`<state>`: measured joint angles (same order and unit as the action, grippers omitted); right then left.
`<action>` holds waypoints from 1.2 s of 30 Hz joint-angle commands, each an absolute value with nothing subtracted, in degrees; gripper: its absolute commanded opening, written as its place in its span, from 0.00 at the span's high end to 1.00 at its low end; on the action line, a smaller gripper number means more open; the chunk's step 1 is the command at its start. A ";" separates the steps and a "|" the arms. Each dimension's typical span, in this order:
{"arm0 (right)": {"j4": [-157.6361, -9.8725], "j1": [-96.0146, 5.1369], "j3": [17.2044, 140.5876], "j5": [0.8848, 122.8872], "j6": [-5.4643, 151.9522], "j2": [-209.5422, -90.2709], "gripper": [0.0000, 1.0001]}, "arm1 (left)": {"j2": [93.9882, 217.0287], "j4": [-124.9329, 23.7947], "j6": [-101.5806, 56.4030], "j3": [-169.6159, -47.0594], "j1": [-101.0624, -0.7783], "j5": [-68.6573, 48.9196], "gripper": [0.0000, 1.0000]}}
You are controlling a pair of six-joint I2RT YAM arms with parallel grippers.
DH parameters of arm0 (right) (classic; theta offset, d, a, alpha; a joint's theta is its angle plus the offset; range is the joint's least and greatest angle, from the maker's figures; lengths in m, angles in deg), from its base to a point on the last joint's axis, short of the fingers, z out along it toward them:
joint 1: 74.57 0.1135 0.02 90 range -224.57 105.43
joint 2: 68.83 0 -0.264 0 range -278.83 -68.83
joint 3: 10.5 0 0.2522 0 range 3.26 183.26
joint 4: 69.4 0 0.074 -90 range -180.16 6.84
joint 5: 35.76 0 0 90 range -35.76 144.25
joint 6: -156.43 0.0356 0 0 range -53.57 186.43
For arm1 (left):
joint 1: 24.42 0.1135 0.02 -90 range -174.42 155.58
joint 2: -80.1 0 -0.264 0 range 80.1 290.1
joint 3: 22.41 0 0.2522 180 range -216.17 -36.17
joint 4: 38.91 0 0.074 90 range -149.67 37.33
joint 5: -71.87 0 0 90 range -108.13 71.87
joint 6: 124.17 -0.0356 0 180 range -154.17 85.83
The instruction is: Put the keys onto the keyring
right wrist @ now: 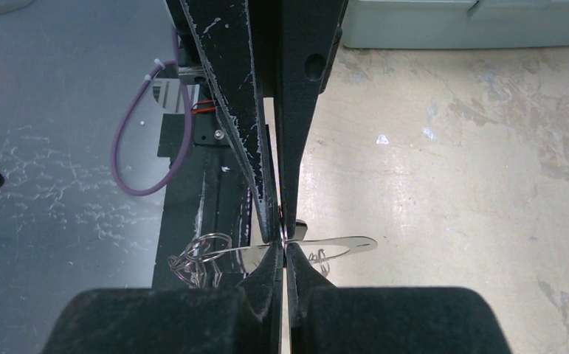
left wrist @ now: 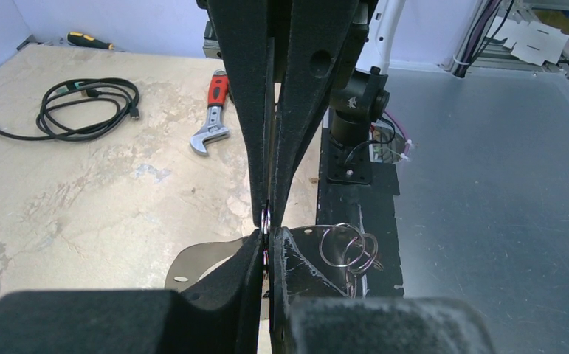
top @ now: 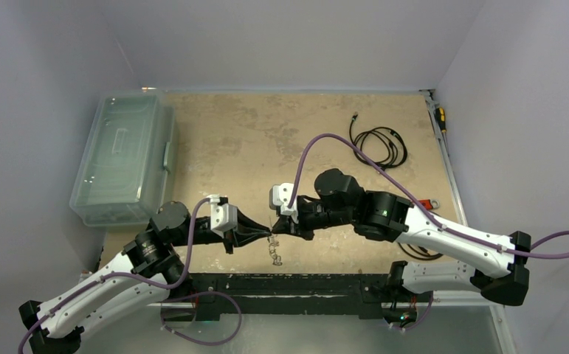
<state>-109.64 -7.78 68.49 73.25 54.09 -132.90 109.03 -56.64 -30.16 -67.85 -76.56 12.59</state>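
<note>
My left gripper (top: 267,236) and right gripper (top: 277,232) meet tip to tip above the table's near edge. In the left wrist view the left gripper (left wrist: 266,240) is shut on a small wire ring at the edge of the keyring (left wrist: 192,267), a flat silvery plate with holes. The right gripper (right wrist: 284,248) is shut on the same spot, with the keyring (right wrist: 340,243) edge-on across its tips. Linked wire rings (left wrist: 347,247) hang from the keyring's other end. I cannot make out the keys. A small dark tab (right wrist: 300,224) sticks out beside the fingers.
A clear plastic bin (top: 122,158) stands at the back left. A coiled black cable (top: 381,144) lies at the back right, with a red-handled wrench (left wrist: 213,114) near it and a yellow-and-black screwdriver (left wrist: 89,40) at the right edge. A black base strip (top: 288,284) runs along the near edge.
</note>
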 commanded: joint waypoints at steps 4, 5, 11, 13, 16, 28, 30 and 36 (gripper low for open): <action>-101.63 -7.85 66.52 71.66 54.59 -127.88 1.00 | 108.22 -53.60 -29.16 -68.62 -76.54 12.83 0.62; -99.84 -7.81 65.34 71.37 55.17 -126.81 1.00 | 107.96 -53.72 -29.16 -68.66 -76.54 12.70 0.60; -92.05 -7.82 59.59 71.29 57.47 -122.23 1.00 | 106.50 -53.55 -29.55 -68.64 -76.60 12.53 0.67; -91.56 -7.84 59.28 71.23 57.91 -122.09 1.00 | 106.38 -53.55 -29.68 -68.63 -76.58 12.54 0.73; -91.09 -7.81 58.99 71.48 58.62 -122.37 1.00 | 106.53 -53.55 -29.69 -68.65 -76.55 12.70 0.75; -89.82 -7.83 58.12 74.13 59.65 -122.95 1.00 | 106.38 -53.55 -29.64 -68.69 -76.54 12.67 0.76; -89.37 -7.85 57.91 74.28 59.79 -123.05 1.00 | 106.38 -53.56 -29.62 -68.69 -76.61 12.72 0.72; -87.67 -7.83 57.05 74.92 60.36 -123.03 1.00 | 105.80 -53.58 -29.84 -68.81 -76.60 12.41 0.62</action>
<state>-92.63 -7.80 57.11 73.36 59.34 -123.26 106.56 -56.16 -29.72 -67.85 -76.56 12.55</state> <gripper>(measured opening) 0.005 0.370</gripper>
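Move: The small ring sits at the shut tips of both hands: right at the left hand's point, and about 1 cm to the left of the right hand's point and 1 cm below it. From the left hand, the metal plate hangs with its middle some 3 cm below, 2 cm back and 1 cm to the right, and its cluster of wire rings is about 7 cm back, 2 cm to the right and 2 cm lower. The left fingers open and let go of the small ring, then narrow partway and widen again to roughly a third of their range, while that hand rises only about 1 cm and stays beside the ring. The right hand keeps its fingers shut on the ring and lifts it up and away from the left fingertips by about 3 cm, drawing up to 1.5 cm to its right before easing most of the way back, with its fingertips tipping up some 15 degrees towards level. ##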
